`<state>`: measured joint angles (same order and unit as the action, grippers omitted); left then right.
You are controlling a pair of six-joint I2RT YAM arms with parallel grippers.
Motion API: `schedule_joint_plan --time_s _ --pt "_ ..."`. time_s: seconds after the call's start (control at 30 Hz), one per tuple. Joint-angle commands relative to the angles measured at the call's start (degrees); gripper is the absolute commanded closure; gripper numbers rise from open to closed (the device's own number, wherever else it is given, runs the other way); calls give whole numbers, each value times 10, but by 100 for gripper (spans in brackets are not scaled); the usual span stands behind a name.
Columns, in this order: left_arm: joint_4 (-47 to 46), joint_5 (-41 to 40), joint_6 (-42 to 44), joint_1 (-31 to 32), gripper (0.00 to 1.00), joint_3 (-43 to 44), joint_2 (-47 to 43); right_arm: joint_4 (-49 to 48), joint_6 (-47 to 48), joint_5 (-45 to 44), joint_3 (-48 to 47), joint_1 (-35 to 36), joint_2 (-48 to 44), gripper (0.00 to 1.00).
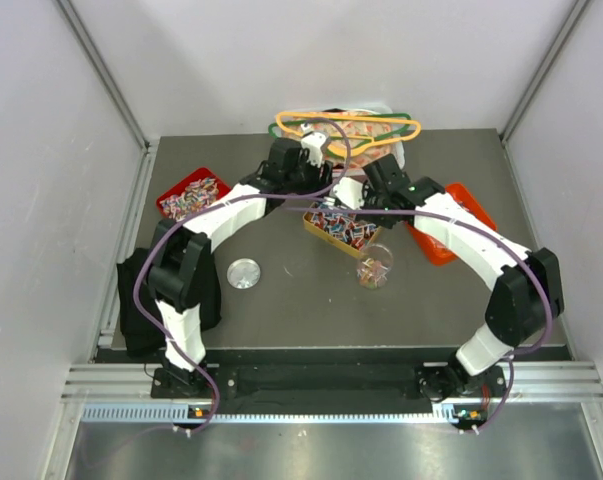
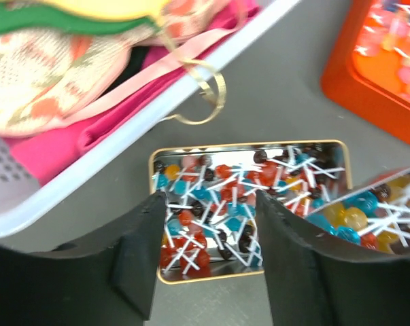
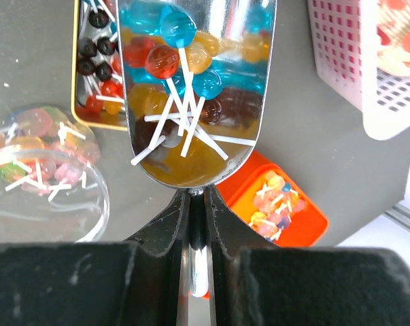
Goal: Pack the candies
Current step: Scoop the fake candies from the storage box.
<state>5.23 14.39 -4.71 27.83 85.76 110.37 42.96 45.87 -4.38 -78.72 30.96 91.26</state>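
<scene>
The candies (image 2: 218,204) are small lollipops on white sticks, heaped in a gold-rimmed tin (image 2: 252,146) at the table's middle (image 1: 341,228). My left gripper (image 2: 211,204) hovers well above the tin's far end, open, with nothing between its fingers. My right gripper (image 3: 198,204) is shut on the thin handle of a metal scoop (image 3: 194,88) that holds blue, red and yellow candies. The scoop (image 2: 368,214) hangs over the tin's right end. A clear jar (image 3: 41,170) with a few candies stands beside the tin (image 1: 374,265).
A white basket (image 1: 401,150) of clothes with coloured hangers sits at the back. An orange tray (image 1: 451,225) with candies lies right, a red tray (image 1: 191,193) with candies lies left. A round metal lid (image 1: 244,273) rests near the front, and a black object (image 1: 131,300) sits at the left edge.
</scene>
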Motion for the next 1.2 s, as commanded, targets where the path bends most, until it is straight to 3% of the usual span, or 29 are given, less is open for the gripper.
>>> schedule_joint_plan --time_s 0.0,0.23,0.47,0.77,1.0,1.17 --pt "77 24 24 -167 36 -31 3 150 21 -28 -32 -130 -346 100" --pt "108 39 36 -185 22 -38 -20 229 33 -37 4 -131 -424 100" --pt "107 66 14 -211 15 -38 -27 266 5 -53 43 -131 -482 100" --pt "82 161 1 -214 14 -36 -42 232 -24 -48 95 -131 -488 100" --pt "65 115 -21 -215 13 -47 -47 223 -23 -40 88 -131 -474 100" --pt "38 138 -36 -216 13 -50 -43 221 -20 -39 89 -132 -469 100"
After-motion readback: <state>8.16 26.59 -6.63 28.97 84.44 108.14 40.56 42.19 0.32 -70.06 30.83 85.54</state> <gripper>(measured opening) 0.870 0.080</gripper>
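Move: The candy-filled scoop the left hand nears has its bowl about 7 cm back, 5 cm right and slightly below that hand. The candy tin lies about 5 cm back, 3 cm right and 11 cm below it, the basket some 15 cm ahead, 2 cm right. For the right hand, the clear jar stands roughly 8 cm back, 1 cm left and 8 cm lower; the tin is about 9 cm left and 3 cm ahead, the orange box 15 cm right and 4 cm ahead. Still pinching the scoop by its handle, the right hand carries its load back about 3 cm towards the jar, sinking a couple of centimetres after a slight rise. The left hand opens its fingers from partly to nearly wide and comes back some 5 cm and right 3 cm to the scoop, turning about 10 degrees clockwise, one finger reaching over the bowl's forward-left edge; whether it touches can't be seen. ##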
